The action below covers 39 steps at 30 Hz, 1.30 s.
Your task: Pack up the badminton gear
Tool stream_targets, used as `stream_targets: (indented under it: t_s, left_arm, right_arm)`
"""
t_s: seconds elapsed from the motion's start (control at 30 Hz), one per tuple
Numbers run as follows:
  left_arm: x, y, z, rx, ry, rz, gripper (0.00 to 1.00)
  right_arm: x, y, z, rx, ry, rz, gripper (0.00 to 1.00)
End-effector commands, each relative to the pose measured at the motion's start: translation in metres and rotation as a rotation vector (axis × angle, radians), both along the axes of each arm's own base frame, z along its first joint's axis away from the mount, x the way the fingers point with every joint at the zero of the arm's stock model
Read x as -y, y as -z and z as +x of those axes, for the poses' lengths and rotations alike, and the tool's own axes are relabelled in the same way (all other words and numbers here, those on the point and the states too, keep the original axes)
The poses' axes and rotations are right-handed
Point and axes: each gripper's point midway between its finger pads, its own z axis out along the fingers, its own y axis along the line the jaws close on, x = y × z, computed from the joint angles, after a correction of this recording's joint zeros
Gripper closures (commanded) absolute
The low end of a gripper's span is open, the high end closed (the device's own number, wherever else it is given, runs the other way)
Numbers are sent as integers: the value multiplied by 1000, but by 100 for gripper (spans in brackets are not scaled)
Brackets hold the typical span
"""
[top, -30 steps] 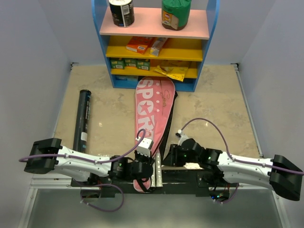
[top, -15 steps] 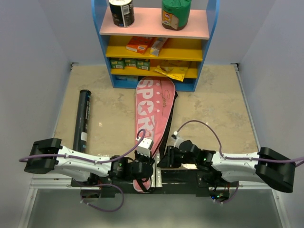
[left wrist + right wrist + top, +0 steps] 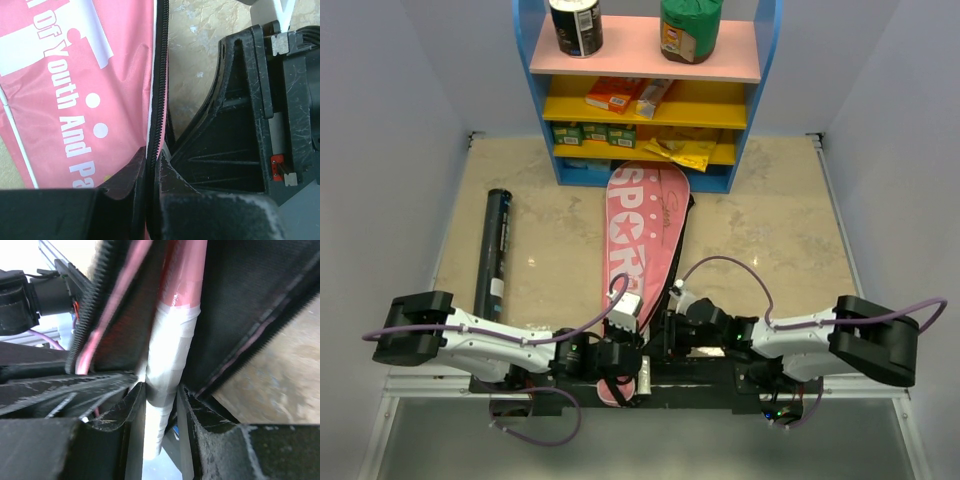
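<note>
The pink racket-shaped bag with white lettering lies lengthways in the middle of the table, and its black zipper edge runs down its right side. My left gripper is shut on that zipper edge near the bag's near end. My right gripper reaches into the bag's open side. Its fingers press on both sides of a racket's white taped handle, whose pink shaft runs on into the bag. The long black tube lies to the left of the bag. I see no shuttlecocks.
A blue-yellow shelf unit stands at the back, touching the bag's far end, with boxes and packets on its shelves and two jars on top. Walls close in on both sides. The two arms almost meet at the near edge of the table.
My right arm has moved left to the bag's open side and its jaws have narrowed onto the white handle. The left arm and the bag have stayed put.
</note>
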Motion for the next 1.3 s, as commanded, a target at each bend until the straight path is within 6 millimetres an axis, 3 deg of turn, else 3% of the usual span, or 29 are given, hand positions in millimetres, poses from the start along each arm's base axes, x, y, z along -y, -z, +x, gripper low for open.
stream_targets:
  t_s: [0.0,0.07,0.2,0.3,0.33,0.5,0.77,1.03,1.27]
  left_arm:
    - [24,-10,-13,-58,26,-125,100]
    - [25,-11,-14,-60,30,-133,100]
    - [25,-17,-13,-57,30,-146,100]
    - [26,-22,-13,-54,31,-157,100]
    - [27,-22,-13,-53,30,-158,100]
    - [30,-26,-14,-58,35,-173,100]
    - [24,-37,-10,-40,20,-175,100]
    - [17,-52,0,2,-24,-145,100]
    - [26,-73,3,64,-49,-121,100]
  right_arm:
    - [-35,-42,23,75,54,145,79]
    - [-42,-46,26,70,61,179,80]
    - [-52,-28,28,52,76,171,82]
    - [-66,-39,34,77,86,237,82]
    - [-69,-31,34,74,82,225,82]
    - [-86,-39,38,97,85,263,82]
    - [-74,-47,48,155,152,197,82]
    - [-74,-45,35,149,157,175,82]
    - [-70,-49,31,146,190,207,81]
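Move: My right hand already grips a racket handle. The bag's zip edge, held by my left fingers, is some 3 cm to its left, about level fore and aft and 1 cm higher; the handle's free end is roughly 11 cm back and 2 cm left, and the bag's narrow tip about 12 cm back and 8 cm left, both a little lower. From my left hand that gripped handle lies some 3 cm right, 1 cm lower. I push the gripped racket handle about 5 cm left and slightly forward with my right hand, in towards the bag's far side, then hold it there, fingers still shut. My left hand keeps its pinch on the zip edge, dips 1 cm and gives way some 4 cm left and a little forward, rolling under 10 degrees, then lifts nearly 3 cm while easing back right. ##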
